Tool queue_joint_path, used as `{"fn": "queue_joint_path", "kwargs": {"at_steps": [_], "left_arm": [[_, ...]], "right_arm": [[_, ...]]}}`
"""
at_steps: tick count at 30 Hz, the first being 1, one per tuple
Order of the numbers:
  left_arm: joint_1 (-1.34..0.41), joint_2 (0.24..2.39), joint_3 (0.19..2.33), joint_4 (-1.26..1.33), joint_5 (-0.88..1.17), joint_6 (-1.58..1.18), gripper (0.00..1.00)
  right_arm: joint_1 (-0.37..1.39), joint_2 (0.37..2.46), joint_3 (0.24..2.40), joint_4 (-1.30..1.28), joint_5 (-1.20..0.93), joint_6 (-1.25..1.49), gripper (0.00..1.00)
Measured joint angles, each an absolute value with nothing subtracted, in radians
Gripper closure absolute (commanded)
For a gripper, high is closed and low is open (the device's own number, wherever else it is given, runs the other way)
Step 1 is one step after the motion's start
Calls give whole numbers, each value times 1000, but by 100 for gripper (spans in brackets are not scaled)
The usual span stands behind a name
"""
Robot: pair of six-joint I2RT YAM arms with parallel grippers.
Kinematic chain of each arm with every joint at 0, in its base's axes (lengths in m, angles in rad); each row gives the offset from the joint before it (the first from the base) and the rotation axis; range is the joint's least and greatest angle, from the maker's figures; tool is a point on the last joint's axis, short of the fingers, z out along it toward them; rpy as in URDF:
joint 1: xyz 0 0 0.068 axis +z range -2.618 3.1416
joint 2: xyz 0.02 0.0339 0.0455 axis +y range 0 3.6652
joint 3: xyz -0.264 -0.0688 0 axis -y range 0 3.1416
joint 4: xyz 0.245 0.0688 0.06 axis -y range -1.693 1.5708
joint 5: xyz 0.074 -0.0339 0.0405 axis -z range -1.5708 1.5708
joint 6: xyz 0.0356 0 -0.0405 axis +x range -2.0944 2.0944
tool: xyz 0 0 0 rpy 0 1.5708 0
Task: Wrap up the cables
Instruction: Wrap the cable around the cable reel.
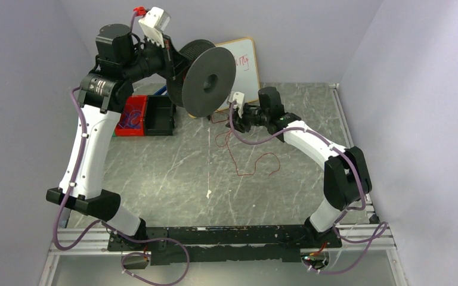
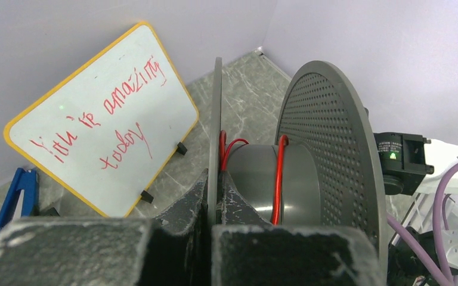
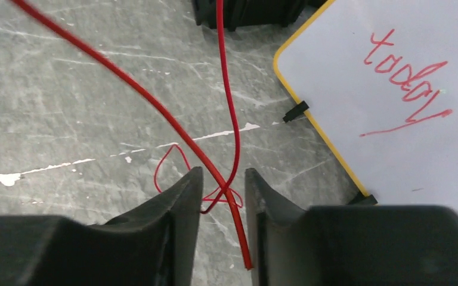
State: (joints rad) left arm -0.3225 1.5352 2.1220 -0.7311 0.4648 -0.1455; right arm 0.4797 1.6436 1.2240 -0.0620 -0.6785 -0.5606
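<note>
My left gripper point(image 1: 176, 65) is raised at the back left and holds a grey-black spool point(image 1: 206, 80) off the table. In the left wrist view its fingers point(image 2: 219, 179) are shut on the spool's thin flange point(image 2: 217, 119), and red cable point(image 2: 279, 179) lies round the hub. More of the thin red cable point(image 1: 237, 167) hangs from the spool and lies in loose loops on the table. My right gripper point(image 1: 234, 116) is low beside those loops. In the right wrist view its fingers point(image 3: 222, 173) stand a little apart with a cable strand point(image 3: 146, 101) passing between them, unpinched.
A small yellow-framed whiteboard point(image 1: 244, 65) with red writing leans at the back, behind the spool. A red bin point(image 1: 132, 116) and a black box point(image 1: 161, 116) sit at the back left under my left arm. A white worn mark shows on the table top mid-table.
</note>
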Motion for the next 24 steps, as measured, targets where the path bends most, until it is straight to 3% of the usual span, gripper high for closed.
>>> {"fn": "queue_joint_path", "kwargs": {"at_steps": [6,18,24], "left_arm": [[-308,1535,2122,-715,459,-175,97],[-294,1536,2104,-751,229,-205,97],[-294,1538,2033,-744,133,-204,98]], "right_arm": [[489,1645,1229,-106,-747,-601,100],[714,1551,1220,-304,-704,-812,100],[831,1577,1436,-489,-629,-821,100]]}}
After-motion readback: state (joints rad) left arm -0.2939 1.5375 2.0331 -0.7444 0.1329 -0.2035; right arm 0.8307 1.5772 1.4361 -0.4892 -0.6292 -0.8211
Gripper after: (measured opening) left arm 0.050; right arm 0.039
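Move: Right between the right hand's half-open fingers runs the red cable, about 1 cm past the pads. From this hand the held cable reel hangs roughly 22 cm higher and 9 cm left, about level fore and aft. The whiteboard's middle stands about 18 cm ahead, 7 cm left and 10 cm lower; the black bin lies 12 cm ahead, 29 cm left and 18 cm down. For the left hand, the cable at those fingers is some 16 cm right, 1 cm ahead and 26 cm below. Shutting on the red cable, the right fingers pinch it, then the hand draws it back about 13 cm and 8 cm left, dipping slightly before rising, while turning some 25 degrees counter-clockwise. The left hand keeps its grip on the reel's flange and swings the reel forward, left and, late on, down, about 5 cm each, turning roughly 20 degrees counter-clockwise. ##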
